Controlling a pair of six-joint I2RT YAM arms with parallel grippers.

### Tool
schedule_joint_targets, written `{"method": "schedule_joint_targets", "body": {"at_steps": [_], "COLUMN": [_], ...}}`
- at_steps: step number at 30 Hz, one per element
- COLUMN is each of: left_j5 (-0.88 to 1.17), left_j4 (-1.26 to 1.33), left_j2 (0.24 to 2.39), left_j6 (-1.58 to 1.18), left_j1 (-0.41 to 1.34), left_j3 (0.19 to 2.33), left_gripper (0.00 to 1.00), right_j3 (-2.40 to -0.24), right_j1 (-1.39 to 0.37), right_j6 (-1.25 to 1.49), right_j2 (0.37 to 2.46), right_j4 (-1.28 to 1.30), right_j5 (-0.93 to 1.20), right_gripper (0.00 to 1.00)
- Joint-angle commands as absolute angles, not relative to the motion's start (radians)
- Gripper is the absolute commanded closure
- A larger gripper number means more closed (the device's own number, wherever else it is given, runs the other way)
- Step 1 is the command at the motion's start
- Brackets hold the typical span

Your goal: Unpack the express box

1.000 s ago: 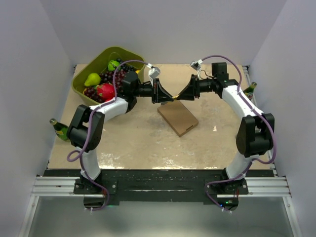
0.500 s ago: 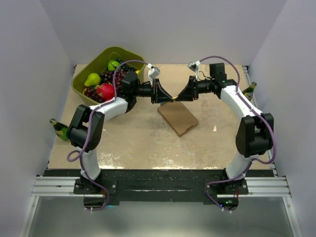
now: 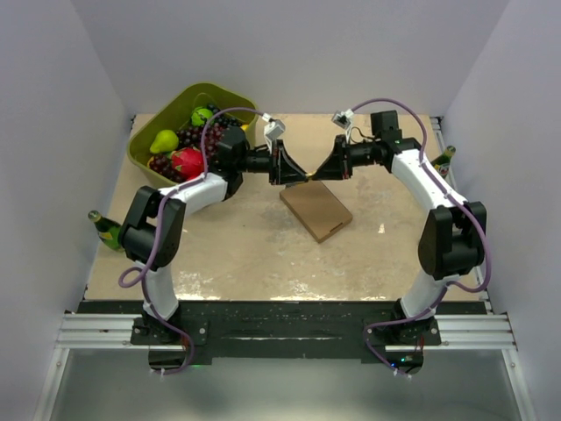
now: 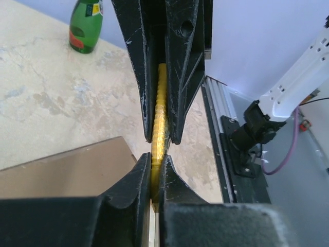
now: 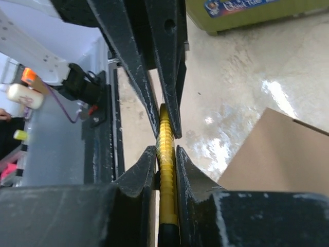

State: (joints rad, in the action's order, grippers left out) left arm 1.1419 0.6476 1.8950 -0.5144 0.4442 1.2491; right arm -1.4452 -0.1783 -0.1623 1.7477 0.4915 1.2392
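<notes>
The express box (image 3: 316,210) lies flat and closed on the table's middle, a plain brown cardboard mailer. It also shows in the left wrist view (image 4: 67,170) and the right wrist view (image 5: 277,154). My left gripper (image 3: 296,173) and right gripper (image 3: 322,172) meet tip to tip above the box's far corner. Both are shut on one thin yellow ridged tool (image 3: 309,176), each on one end. The tool runs between the left jaws (image 4: 155,159), its ridged body (image 4: 160,113) showing beyond them, and between the right jaws (image 5: 165,152), with a black end near the camera.
An olive-green tub (image 3: 145,145) of fruit stands at the back left, its wall in the right wrist view (image 5: 247,13). One green bottle (image 3: 107,230) stands at the left edge. Another green bottle (image 3: 444,160) stands at the right edge and shows in the left wrist view (image 4: 85,25).
The right arm's wrist has shifted slightly to the left. The right gripper has closed on the yellow tool above the box.
</notes>
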Motion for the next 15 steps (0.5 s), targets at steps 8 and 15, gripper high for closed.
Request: {"method": "schedule_joint_targets", "body": {"at_steps": [8, 15], "left_j5": [0.507, 0.380], "left_j4": [0.276, 0.250], "left_j2": [1.805, 1.854], "left_j6": [-0.153, -0.121], "left_j1": [0.437, 0.506], "left_j3": [1.276, 1.261], "left_gripper": [0.30, 0.23], "right_j3": [-1.577, -1.535], "right_j1": [-0.176, -0.201], "right_j6": [-0.370, -0.235], "right_j2": [1.634, 1.655], "right_j4": [0.744, 0.510], "right_j5": [0.533, 0.312], "right_gripper": [1.00, 1.00]}}
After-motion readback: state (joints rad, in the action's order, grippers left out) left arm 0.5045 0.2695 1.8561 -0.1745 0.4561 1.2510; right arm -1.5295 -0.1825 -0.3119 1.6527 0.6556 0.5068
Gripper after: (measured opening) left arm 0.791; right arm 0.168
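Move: Both hands already pinch the knife between them in the air. The brown box lies flat below, its middle about 7 cm ahead of the left hand, 5 cm right and 18 cm down; from the right hand about 7 cm ahead, 1 cm right and 18 cm down. The fruit basket stands some 25 cm ahead and 30 cm left of the left hand, and a green bottle about 18 cm ahead and 35 cm right of the right hand. Left fingers open off the knife, going about 10 cm forward and down; right carries it 10 cm right and forward. ##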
